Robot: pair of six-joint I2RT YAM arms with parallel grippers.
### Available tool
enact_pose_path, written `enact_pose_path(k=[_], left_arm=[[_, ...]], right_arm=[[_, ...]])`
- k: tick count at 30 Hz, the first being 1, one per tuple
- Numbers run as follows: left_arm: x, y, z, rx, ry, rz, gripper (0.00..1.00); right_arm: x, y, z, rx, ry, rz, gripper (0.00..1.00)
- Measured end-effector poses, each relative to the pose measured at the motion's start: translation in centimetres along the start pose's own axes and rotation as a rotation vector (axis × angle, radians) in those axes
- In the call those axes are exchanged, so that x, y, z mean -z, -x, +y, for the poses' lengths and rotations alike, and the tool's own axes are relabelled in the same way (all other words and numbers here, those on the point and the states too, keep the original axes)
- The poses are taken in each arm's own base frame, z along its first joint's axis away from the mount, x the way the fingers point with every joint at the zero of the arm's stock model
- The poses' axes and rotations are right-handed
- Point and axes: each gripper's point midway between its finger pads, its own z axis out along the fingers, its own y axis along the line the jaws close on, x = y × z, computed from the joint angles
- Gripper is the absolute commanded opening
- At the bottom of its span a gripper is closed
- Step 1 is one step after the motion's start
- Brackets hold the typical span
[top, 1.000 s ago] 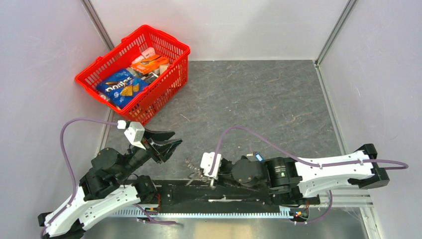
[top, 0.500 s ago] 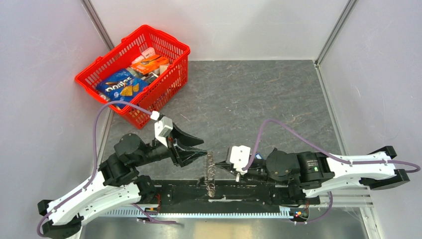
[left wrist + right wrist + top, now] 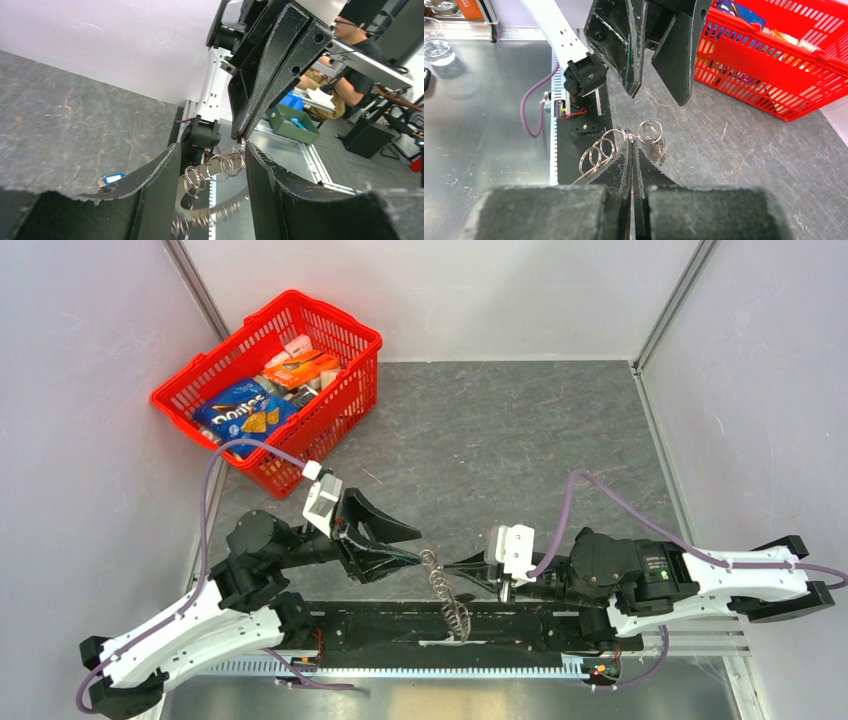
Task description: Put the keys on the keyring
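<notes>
A chain of linked silvery keyring loops [image 3: 432,565] hangs from my right gripper [image 3: 445,569], which is shut on one loop [image 3: 630,135]. More rings [image 3: 220,210] show as a blurred toothed arc dangling below the loops. More loops [image 3: 596,152] trail to the left of the closed fingers. My left gripper [image 3: 417,546] is open, and its fingers [image 3: 150,185] point at the hanging loops [image 3: 210,170] without touching them. A small blue-headed key [image 3: 114,178] lies on the table by the left finger.
A red basket [image 3: 352,390] holding snack packs stands at the back left, also seen behind the left fingers as the red basket [image 3: 774,65]. The black base rail [image 3: 380,625] and a metal ledge [image 3: 484,110] run along the near edge below the chain.
My right gripper carried the ring chain to the right and lifted it. My left gripper swung right and forward and now points at the chain. Both jaws kept their state.
</notes>
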Motion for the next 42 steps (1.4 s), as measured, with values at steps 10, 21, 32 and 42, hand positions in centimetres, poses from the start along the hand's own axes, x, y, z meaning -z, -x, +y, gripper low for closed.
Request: enact_pose_path(k=[10,21,32,42], left_arm=[[-0.5,-1.1,-0.2,0.059,-0.048,-0.003,0.57],[-0.3,-0.4,-0.7,0.039,-0.072,-0.047,0.58],[-1.3,0.2,-0.5,0.076,-0.099,-0.102,0.58],[-1.0,1.4,-1.0,0.094,-0.118,-0.174,0.58]], right_arm=[[1.5,3.5,-0.4,-0.017,0.019,-0.086,0.0],[3.6,6.9,-0.7,-0.033,0.056,-0.135,0.0],[3.7,6.9,0.1,-0.04,0.106,-0.103,0.0],[3.6,7.0,0.1,-0.04,0.107,-0.1,0.0]])
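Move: The right fingers already pinch the keyring. Its middle lies roughly 4 cm to the left hand's right, 5 cm back and 3 cm below. From the right hand, the gap between the open left fingertips is about 5 cm left and 3 cm ahead, nearly level. The blue tag on the table lies some 14 cm right of the right hand, 8 cm ahead and 35 cm below. The right hand raises the keyring about 7 cm, away from the open left fingers, which roll some 10 degrees. ##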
